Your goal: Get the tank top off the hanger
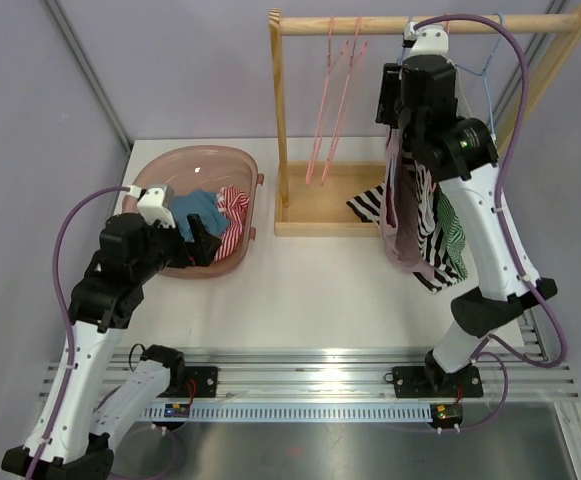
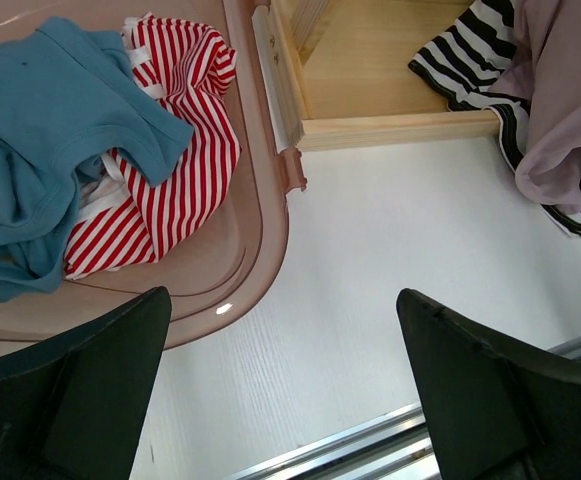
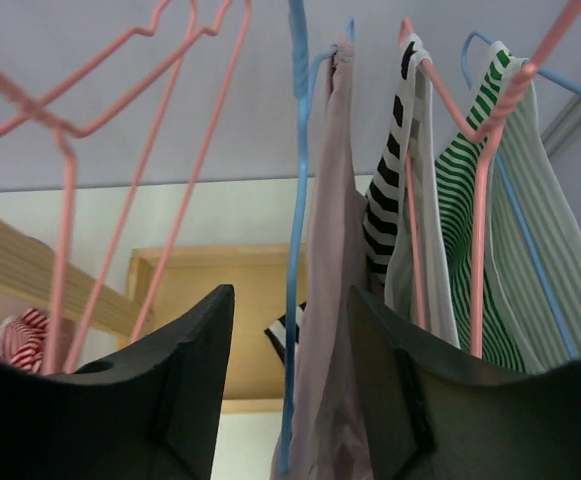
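A mauve tank top (image 3: 335, 200) hangs on a blue wire hanger (image 3: 295, 150) from the wooden rack's bar (image 1: 370, 22). It also shows in the top view (image 1: 402, 240), and its hem shows in the left wrist view (image 2: 560, 130). My right gripper (image 3: 290, 295) is raised to the rack and open. The hanger wire and the top's left edge lie between its fingers, which do not grip them. My left gripper (image 2: 282, 300) is open and empty, well above the pink basin (image 2: 260, 200).
A black-and-white striped top (image 3: 390, 190) and a green striped top (image 3: 470, 200) hang right of the mauve one. Two empty pink hangers (image 1: 330, 100) hang at the left of the bar. The basin holds a blue shirt (image 2: 40, 150) and a red striped garment (image 2: 180, 150). The rack's wooden base (image 1: 330, 205) lies behind.
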Controlling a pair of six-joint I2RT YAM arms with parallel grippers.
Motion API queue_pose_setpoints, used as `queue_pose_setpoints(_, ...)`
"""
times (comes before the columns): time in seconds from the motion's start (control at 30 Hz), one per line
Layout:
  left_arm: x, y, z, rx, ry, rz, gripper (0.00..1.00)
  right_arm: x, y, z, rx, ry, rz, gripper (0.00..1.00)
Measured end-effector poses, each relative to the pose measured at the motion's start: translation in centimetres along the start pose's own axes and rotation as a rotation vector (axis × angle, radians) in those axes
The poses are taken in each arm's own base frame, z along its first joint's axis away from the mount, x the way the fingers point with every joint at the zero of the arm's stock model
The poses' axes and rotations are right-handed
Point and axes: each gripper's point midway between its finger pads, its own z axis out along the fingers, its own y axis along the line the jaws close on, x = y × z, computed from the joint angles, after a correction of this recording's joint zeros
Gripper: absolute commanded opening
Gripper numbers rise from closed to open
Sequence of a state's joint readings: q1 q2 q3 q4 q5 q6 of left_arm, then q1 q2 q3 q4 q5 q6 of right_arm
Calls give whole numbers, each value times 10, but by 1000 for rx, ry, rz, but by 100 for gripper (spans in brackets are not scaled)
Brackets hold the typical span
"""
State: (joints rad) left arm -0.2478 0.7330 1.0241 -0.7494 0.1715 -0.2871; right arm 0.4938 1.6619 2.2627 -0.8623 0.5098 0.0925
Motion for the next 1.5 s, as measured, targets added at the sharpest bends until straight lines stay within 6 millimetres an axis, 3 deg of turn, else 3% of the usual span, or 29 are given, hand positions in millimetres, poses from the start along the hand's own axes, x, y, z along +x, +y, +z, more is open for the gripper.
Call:
queue_pose_setpoints(0.03,0,1,-2,-4,-4,6,99,2,-2,8,16,9,-7,42)
queue_pose_setpoints(0.1,0,2,-5,-11,-10,20,99,9,-5,21,43,30,-23,38)
queue_pose_setpoints(0.13,0,3,-7,-13,-14,27,99,14,-6,25,54,43,-29,30)
queue_pose_setpoints(0.3,1,4,-9,-16,-20,43,99,22,-7,28,63,73,-38,2)
queue_pose_setpoints(0.5,13,9,-3,-25,13,41,99,18,-7,20,50,69,-21,0)
queue_pose_setpoints(0.67,13,9,-4,-26,18,40,99,-4,-5,4,1,32,5,0)
queue_pose_setpoints(0.87,-1,2,-16,-15,-11,47,99,-36,-7,-32,-75,-48,67,0)
queue_pose_setpoints(1.0,-19,-7,-28,0,-44,59,99,-42,-6,-63,-162,-60,98,0)
queue_pose_setpoints(1.13,-56,-27,-47,56,-121,77,99,-33,-4,-101,-279,-47,127,0)
queue_pose_setpoints(1.33,-126,-72,-73,207,-292,121,99,-14,-5,-164,-440,-26,169,0)
queue_pose_setpoints(1.5,-159,-112,-62,360,-345,158,99,-10,-1,-212,-592,-10,178,0)
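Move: The blue hanger with the mauve tank top has its near wire about 3 cm ahead of the right hand, 1 cm right and 3 cm lower. The mauve tank top hangs about 3 cm ahead, 3 cm right and 18 cm below; the black-and-white top is 4 cm ahead, 8 cm right, as low. The empty pink hangers are 3 cm ahead, 10 cm left, 8 cm below. From the left hand the blue hanger is roughly 22 cm ahead, 36 cm right, 15 cm higher. The right hand pinches the blue hanger, lifts, then draws back some 22 cm, turning counter-clockwise; the left rises 20 cm. ##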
